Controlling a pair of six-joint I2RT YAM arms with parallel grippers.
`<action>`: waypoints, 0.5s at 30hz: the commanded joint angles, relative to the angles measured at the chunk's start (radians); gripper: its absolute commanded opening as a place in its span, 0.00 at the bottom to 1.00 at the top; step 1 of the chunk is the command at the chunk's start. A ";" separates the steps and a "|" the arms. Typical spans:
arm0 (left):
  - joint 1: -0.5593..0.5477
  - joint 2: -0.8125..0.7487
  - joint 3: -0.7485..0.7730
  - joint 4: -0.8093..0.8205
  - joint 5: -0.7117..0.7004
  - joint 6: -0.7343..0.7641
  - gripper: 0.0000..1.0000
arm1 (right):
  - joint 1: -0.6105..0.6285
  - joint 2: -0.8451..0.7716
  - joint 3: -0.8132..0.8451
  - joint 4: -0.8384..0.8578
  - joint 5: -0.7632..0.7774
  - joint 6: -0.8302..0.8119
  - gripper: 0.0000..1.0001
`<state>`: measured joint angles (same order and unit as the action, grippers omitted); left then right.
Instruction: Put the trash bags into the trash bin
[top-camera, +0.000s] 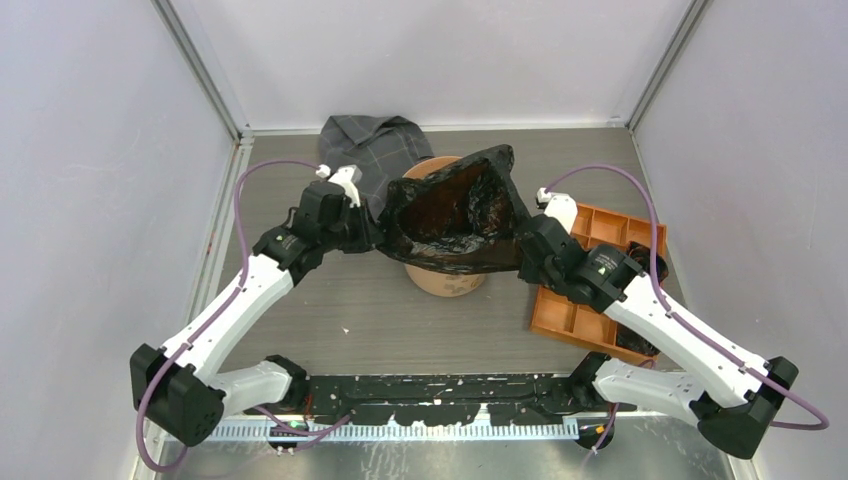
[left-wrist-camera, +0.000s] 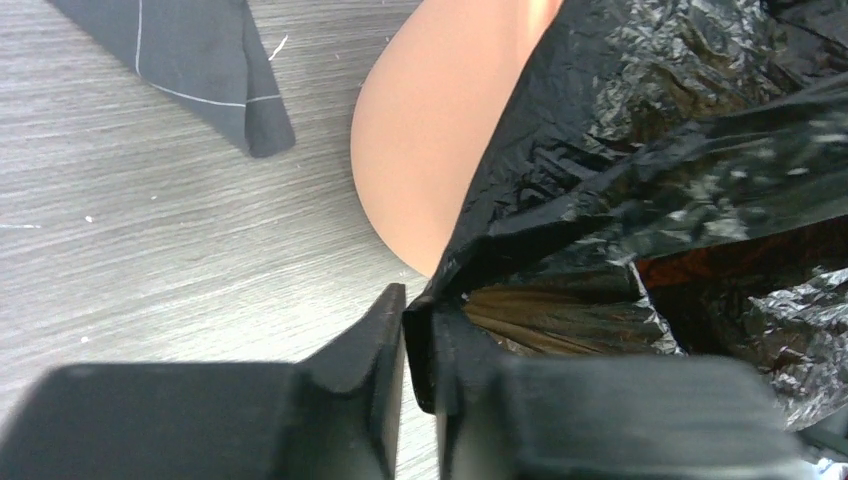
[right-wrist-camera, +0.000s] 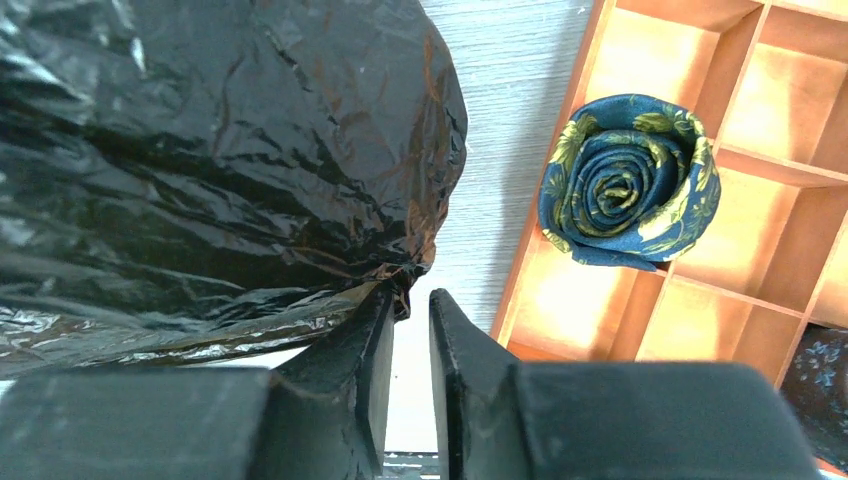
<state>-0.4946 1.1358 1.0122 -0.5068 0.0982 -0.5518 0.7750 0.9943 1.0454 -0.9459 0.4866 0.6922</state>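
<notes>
The black glossy trash bag (top-camera: 460, 205) is spread open over the mouth of the round orange trash bin (top-camera: 445, 278) in the middle of the table. My left gripper (top-camera: 375, 232) is at the bag's left rim and my right gripper (top-camera: 520, 250) at its right rim. In the left wrist view the jaws of my left gripper (left-wrist-camera: 412, 310) stand a thin slit apart, with the bag's (left-wrist-camera: 650, 150) edge folded against the right finger beside the bin's wall (left-wrist-camera: 440, 130). My right gripper (right-wrist-camera: 410, 305) shows a clear empty gap, and the bag (right-wrist-camera: 220, 150) rests on its left finger's tip.
A grey checked cloth (top-camera: 375, 145) lies behind the bin at the back. A flat orange tray (top-camera: 600, 290) with square compartments sits right of the bin under my right arm. It holds a rolled blue flowered fabric (right-wrist-camera: 625, 180). White walls close in both sides.
</notes>
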 joint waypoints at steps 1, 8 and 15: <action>0.007 -0.023 0.052 0.047 -0.033 0.006 0.25 | 0.004 -0.039 0.053 0.027 0.030 -0.021 0.28; 0.007 -0.058 0.087 0.001 -0.032 0.043 0.40 | 0.004 -0.086 0.077 0.021 -0.019 -0.079 0.47; 0.008 -0.080 0.160 -0.080 -0.022 0.101 0.55 | 0.005 -0.108 0.105 0.039 -0.046 -0.145 0.68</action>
<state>-0.4927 1.0832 1.0935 -0.5449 0.0788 -0.5056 0.7753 0.9028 1.0981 -0.9440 0.4541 0.6029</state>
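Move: The trash bag's mouth hangs over the bin, its left corner in the left fingers and its right corner at the barely parted right ones. The bin's middle lies some 14 cm right, 6 cm ahead and 9 cm below the left hand, and 14 cm left and 10 cm ahead of the right. The plaid cloth lies about 24 cm ahead and 2 cm left of the left hand; from the right hand, the patterned roll is about 10 cm right and 5 cm ahead, and the wooden tray's middle 18 cm right and 4 cm ahead. Let go of the bag's rim on both sides of the bin: open the left fingers to about half and the right to nearly two thirds, and raise both grippers straight up by about 4 cm over the bag's corners, tipping the fingertips up some 5 degrees. ##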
